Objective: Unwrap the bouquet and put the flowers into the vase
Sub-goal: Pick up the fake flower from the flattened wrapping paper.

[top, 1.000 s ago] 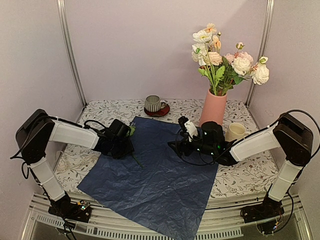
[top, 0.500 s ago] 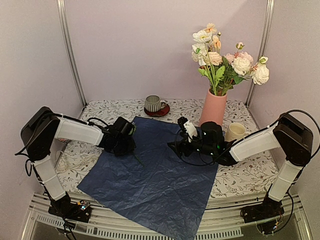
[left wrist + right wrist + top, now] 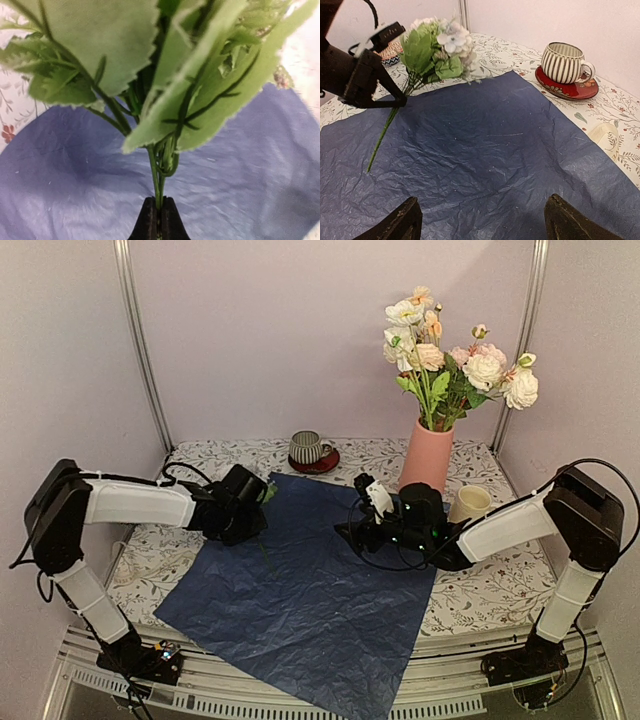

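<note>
The bouquet's crinkled blue paper (image 3: 310, 590) lies unwrapped and flat on the table. The tall salmon-pink vase (image 3: 426, 455) stands at the back right with several pastel flowers (image 3: 450, 360) in it. My left gripper (image 3: 252, 523) is shut on the thin green stem (image 3: 156, 180) of one more flower sprig. Its leaves (image 3: 200, 100) fill the left wrist view, and its pale blooms (image 3: 442, 42) show in the right wrist view, with the stem end (image 3: 377, 150) hanging over the paper (image 3: 470, 150). My right gripper (image 3: 482, 200) hovers open over the paper, holding nothing.
A striped cup on a red saucer (image 3: 308, 448) stands at the back, just beyond the paper's far corner. A cream mug (image 3: 470, 504) sits right of the vase's foot, beside my right arm. A cream ribbon (image 3: 605, 135) lies on the floral tablecloth.
The left gripper has closed on the sprig's stem and drawn it up and back; the stem no longer lies along the paper. The right arm has not moved.
</note>
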Robot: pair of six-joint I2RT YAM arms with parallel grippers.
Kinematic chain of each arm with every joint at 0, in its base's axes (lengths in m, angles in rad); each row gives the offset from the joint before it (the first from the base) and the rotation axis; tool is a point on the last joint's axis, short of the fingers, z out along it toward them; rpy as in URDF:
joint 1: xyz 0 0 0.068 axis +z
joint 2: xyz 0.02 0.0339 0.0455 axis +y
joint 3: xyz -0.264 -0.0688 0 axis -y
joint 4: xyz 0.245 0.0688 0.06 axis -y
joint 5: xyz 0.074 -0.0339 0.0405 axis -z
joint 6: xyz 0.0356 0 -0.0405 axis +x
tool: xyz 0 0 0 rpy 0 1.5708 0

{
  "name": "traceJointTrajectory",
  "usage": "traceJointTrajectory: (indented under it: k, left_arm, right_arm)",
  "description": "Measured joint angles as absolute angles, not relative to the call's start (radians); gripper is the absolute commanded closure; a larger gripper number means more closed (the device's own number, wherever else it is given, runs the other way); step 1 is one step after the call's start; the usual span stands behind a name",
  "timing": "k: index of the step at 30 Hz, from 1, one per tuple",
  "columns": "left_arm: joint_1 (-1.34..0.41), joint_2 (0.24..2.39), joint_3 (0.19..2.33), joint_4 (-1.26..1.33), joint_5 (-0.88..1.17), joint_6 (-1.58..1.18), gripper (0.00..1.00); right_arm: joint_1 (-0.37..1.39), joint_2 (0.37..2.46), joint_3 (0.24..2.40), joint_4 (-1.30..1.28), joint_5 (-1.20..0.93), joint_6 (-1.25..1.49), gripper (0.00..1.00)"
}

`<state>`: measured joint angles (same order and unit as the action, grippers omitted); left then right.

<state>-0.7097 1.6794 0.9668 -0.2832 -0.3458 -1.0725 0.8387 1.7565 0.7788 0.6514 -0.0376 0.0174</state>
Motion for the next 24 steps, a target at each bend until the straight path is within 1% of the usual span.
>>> traceJointTrajectory:
  k: [5,9,15,19,23,24]
  left_arm:
    - [-0.762,1.537,0.965,-0.28,-0.392,-0.992,1.0]
    - [-0.783,1.429,0.916,-0.17,-0.371,-0.89,1.0]
    - [-0.784,1.269,0.719,0.12,-0.224,-0.715,1.0]
    - [-0.784,1.174,0.615,0.27,-0.111,-0.628,1.0]
    - [-0.784,1.109,0.576,0.382,-0.01,-0.57,1.0]
    - [-0.784,1.094,0.567,0.411,0.019,-0.557,1.0]
  right_arm:
    - [0.842,1.757,0.779,0.651,-0.036,0.017,0.14]
    - [0.846,1.757,0.779,0.651,-0.036,0.017,0.14]
    - [0.85,1.728,0.776,0.639,-0.038,0.018,0.13]
    - [0.851,1.624,0.765,0.616,-0.04,0.018,0.12]
    - [0.851,1.507,0.797,0.542,-0.051,0.026,0.1]
    - [0.851,1.489,0.817,0.516,-0.056,0.03,0.08]
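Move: The left hand already has the fake flower by its stem, low over the wrapping paper, whose middle is about 8 cm back, 10 cm right and 5 cm below. The vase stands roughly 36 cm to its right, 12 cm farther out, its middle some 7 cm higher; the striped cup is about 30 cm ahead and 12 cm right, at nearly hand height. From the empty right hand, the vase is about 18 cm right and 14 cm ahead, its middle level with it. Still pinching the stem, the left hand rises some 18 cm and back, fingers tipping up; right rises about 11. ##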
